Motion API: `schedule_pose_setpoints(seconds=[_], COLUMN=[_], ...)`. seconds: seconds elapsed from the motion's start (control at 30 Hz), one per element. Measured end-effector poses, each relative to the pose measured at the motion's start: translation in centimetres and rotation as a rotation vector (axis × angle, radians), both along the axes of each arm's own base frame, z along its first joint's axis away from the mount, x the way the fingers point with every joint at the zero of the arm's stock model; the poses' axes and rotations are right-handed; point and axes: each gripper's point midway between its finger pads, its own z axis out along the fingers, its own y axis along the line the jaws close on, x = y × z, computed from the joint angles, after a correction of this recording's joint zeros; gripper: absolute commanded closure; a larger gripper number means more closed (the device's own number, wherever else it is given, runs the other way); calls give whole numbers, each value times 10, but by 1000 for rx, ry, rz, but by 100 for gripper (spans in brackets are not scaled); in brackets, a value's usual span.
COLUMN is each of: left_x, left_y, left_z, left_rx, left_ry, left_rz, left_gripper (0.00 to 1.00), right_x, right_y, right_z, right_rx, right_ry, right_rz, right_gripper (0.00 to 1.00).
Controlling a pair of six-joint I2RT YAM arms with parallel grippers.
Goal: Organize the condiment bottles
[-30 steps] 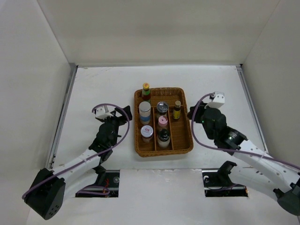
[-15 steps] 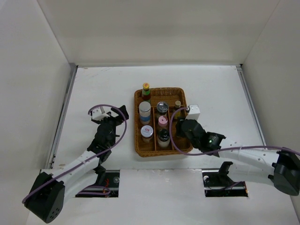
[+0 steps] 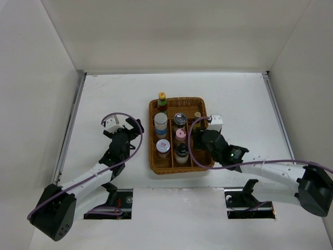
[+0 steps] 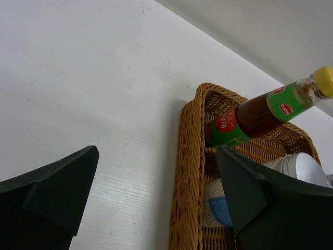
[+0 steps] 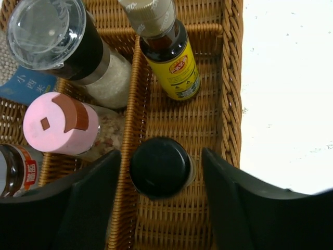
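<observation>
A wicker basket (image 3: 155, 161) with three columns holds several condiment bottles. My right gripper (image 3: 201, 139) hangs over its right column. In the right wrist view its fingers (image 5: 88, 208) stand open on either side of a black-capped bottle (image 5: 160, 166) that stands upright on the basket floor, with a gap on each side. A yellow-label bottle (image 5: 169, 60) stands just beyond it. My left gripper (image 3: 128, 134) is open and empty above the table left of the basket (image 4: 190, 156), facing a yellow-capped brown sauce bottle (image 4: 260, 112) in the far left corner.
The middle column holds a clear-lidded grinder (image 5: 49, 31), a pink-capped shaker (image 5: 60, 125) and a dark bottle (image 3: 181, 151). The left column holds a white jar (image 3: 161, 124) and a red-labelled jar (image 3: 163, 147). White walls enclose the table on three sides.
My right arm has swung left from beside the basket to over its right column, and the black-capped bottle now stands there. My left gripper has shifted only slightly.
</observation>
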Motion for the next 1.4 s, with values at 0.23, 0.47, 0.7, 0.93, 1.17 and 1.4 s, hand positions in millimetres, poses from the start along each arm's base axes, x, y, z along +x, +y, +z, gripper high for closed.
schedule_pose_setpoints(seconds=[0.23, 0.47, 0.7, 0.93, 1.17, 1.4], left_x=[6, 9, 15, 28, 34, 36], left_y=[2, 10, -8, -15, -19, -18], left_z=[19, 37, 60, 56, 44, 48], left_rx=[0, 8, 1, 9, 20, 16], left_ry=[35, 63, 83, 157, 213, 204], left_rz=[21, 45, -31, -78, -94, -90], left_gripper=[0, 0, 0, 0, 0, 0], right_x=[0, 12, 30, 33, 37, 42], right_y=[-7, -44, -113, -138, -133, -125], right_z=[38, 104, 123, 81, 51, 57], right_rx=[72, 198, 287, 321, 349, 383], right_ry=[-85, -271, -412, -379, -314, -328], right_rz=[1, -114, -405, -519, -521, -496], right_gripper=[11, 0, 0, 0, 0, 0])
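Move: The small black-capped bottle stands in the basket's right-hand column, right between the right hand's already loosened fingers, its middle about 2 cm below the hand point. From that hand the yellow-label bottle is roughly 9 cm ahead and 1 cm left, the pink-capped jar 9 cm left and 2 cm ahead, the large black-capped jar 8 cm left and 5 cm back. From the left hand the small bottle lies some 32 cm right, 5 cm back and 5 cm lower. Opening, the right hand rises some 13 cm off the small bottle, swings right, sinks; left hand drifts up and forward. ##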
